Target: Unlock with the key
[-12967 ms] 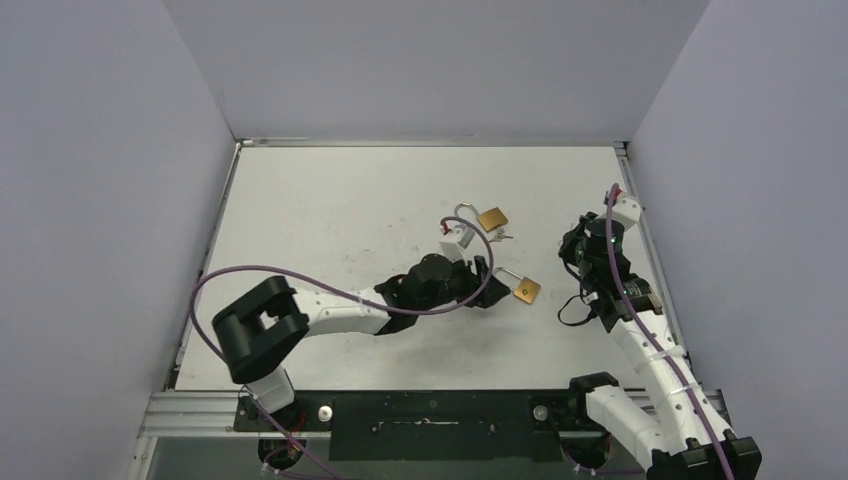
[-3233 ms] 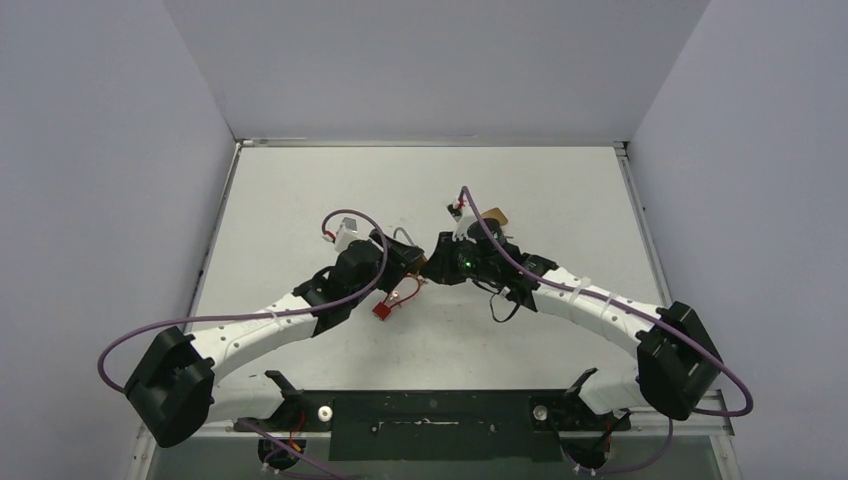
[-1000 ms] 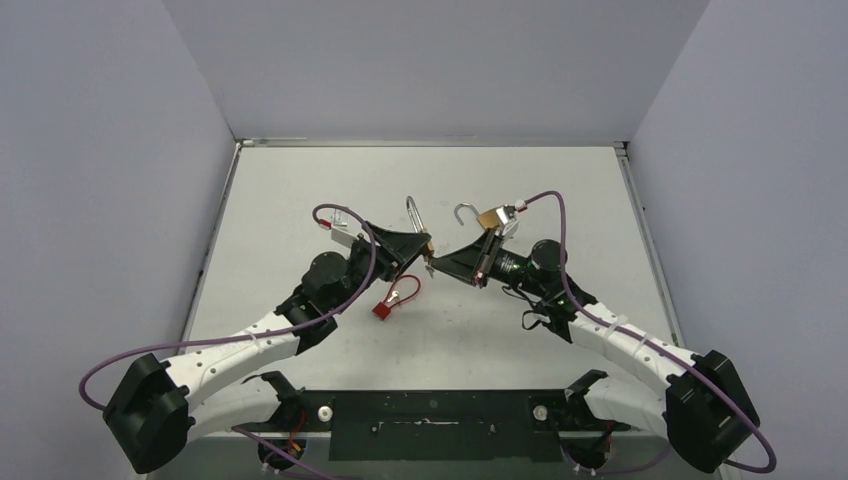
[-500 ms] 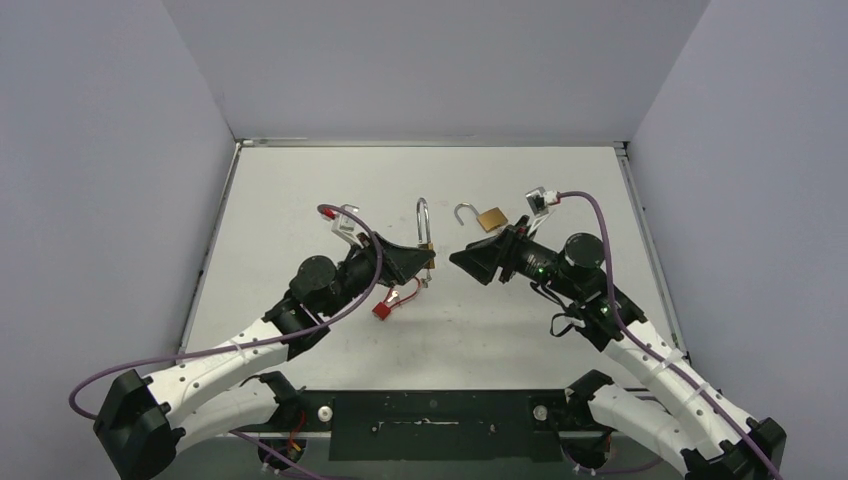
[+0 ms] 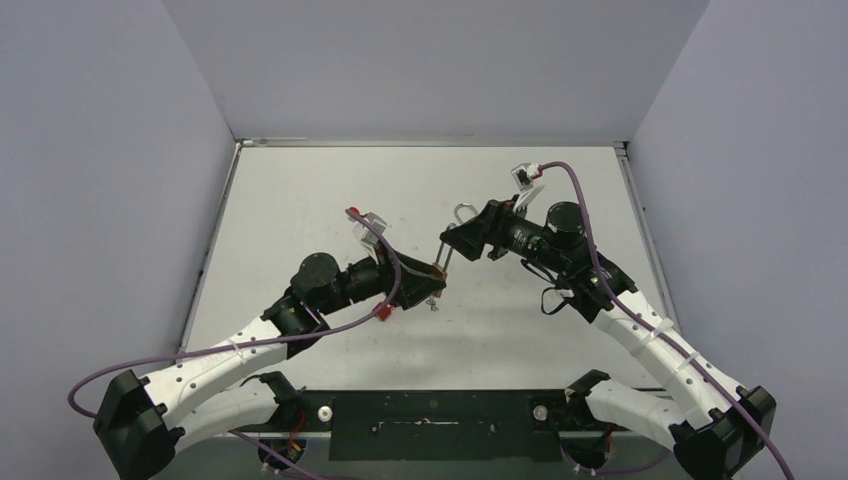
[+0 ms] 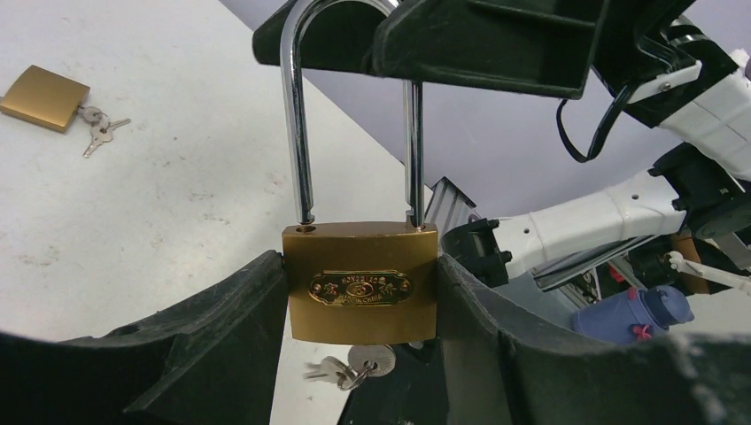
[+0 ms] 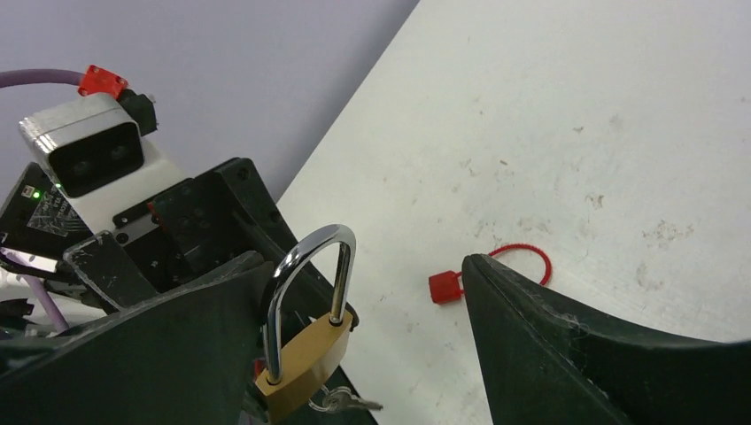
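Note:
A brass padlock [image 6: 360,283] stands upright with my left gripper [image 6: 359,261] shut on the sides of its body. The key [image 6: 381,357] sits in its underside, and a second key dangles from the ring. In the left wrist view one leg of the steel shackle [image 6: 299,133] ends just above its hole. My right gripper [image 7: 363,266] is open, its jaws spread wide on either side of the shackle [image 7: 305,257] and touching nothing I can see. From above, the left gripper [image 5: 432,283] holds the lock just below the right gripper [image 5: 450,240].
A second brass padlock [image 6: 44,96] with its keys [image 6: 99,131] lies on the white table [image 5: 300,200]; from above only its shackle [image 5: 463,210] shows behind the right gripper. A red plastic seal [image 7: 447,286] lies on the table under the held lock. Grey walls ring the table.
My right gripper has let go of the key, opened wide and swung up around the shackle. The left arm has risen and carried the padlock slightly left.

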`<state>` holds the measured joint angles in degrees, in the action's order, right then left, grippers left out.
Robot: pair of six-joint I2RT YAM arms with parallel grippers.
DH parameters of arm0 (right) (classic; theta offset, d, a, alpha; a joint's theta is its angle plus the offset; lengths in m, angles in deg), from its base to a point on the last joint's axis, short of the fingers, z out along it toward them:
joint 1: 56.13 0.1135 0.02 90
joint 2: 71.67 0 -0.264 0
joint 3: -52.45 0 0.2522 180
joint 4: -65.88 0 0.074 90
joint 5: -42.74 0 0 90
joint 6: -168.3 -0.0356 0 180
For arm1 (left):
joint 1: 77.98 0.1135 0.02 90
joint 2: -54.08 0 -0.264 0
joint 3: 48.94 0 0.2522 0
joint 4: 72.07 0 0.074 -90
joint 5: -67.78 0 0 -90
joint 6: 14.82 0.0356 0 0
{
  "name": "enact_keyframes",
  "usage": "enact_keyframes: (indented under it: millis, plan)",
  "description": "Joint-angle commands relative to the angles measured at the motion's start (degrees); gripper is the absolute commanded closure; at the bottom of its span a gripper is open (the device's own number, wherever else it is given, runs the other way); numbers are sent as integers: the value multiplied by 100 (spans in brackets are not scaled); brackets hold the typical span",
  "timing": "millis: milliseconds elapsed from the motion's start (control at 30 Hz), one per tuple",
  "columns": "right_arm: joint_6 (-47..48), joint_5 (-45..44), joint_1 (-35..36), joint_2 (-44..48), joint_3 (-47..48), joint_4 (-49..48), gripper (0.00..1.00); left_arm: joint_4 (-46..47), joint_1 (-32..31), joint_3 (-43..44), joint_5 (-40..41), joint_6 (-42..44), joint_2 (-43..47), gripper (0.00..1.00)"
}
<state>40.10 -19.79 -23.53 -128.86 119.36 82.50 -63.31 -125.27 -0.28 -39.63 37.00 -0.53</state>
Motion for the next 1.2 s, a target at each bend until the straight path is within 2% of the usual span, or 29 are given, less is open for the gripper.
enact_keyframes:
  millis: [0,167,333,600,667,700,800,1000,1033,1167]
  plan:
    - [-21,49,-23,-50,272,276,21,920,-36,375,-545,271,191,95]
    - [-65,117,-25,-92,253,475,38,1071,-36,315,-640,299,211,95]
    - [-114,211,-34,-51,91,294,66,1164,-38,247,-636,187,202,95]
    - [-499,601,-43,30,-269,-830,91,1201,-35,-26,-524,-46,255,93]
    - [-536,619,-50,18,-339,-1024,98,1194,-35,-94,-450,-129,258,86]
    - [-556,626,-70,10,-374,-1093,100,1179,-35,-127,-387,-172,258,79]
    - [-652,638,-125,-46,-483,-1276,100,1095,-36,-282,-85,-285,299,50]
    - [-716,435,-172,-68,-663,-1228,100,915,-32,-691,603,-312,518,6]
    - [-696,383,-186,-67,-691,-1184,100,846,-27,-720,731,-316,546,3]
    - [-613,96,-266,-39,-819,-820,100,639,-26,-752,989,-292,588,3]
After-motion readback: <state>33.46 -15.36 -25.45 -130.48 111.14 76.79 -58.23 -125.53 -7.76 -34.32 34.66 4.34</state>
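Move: The lock's already raised shackle stands between the right hand's open fingers, its middle about 2 cm back, 1 cm left and 2 cm below. The red lock lies roughly 8 cm ahead, 10 cm left and 27 cm below; the other open lock some 30 cm ahead, 8 cm right, equally low. The left hand grips the lock's body; from it, the shackle is about 3 cm forward, level sideways, 5 cm up. Right fingers pinch the shackle, then lower the lock about 4 cm as the left fingers open, letting go. ##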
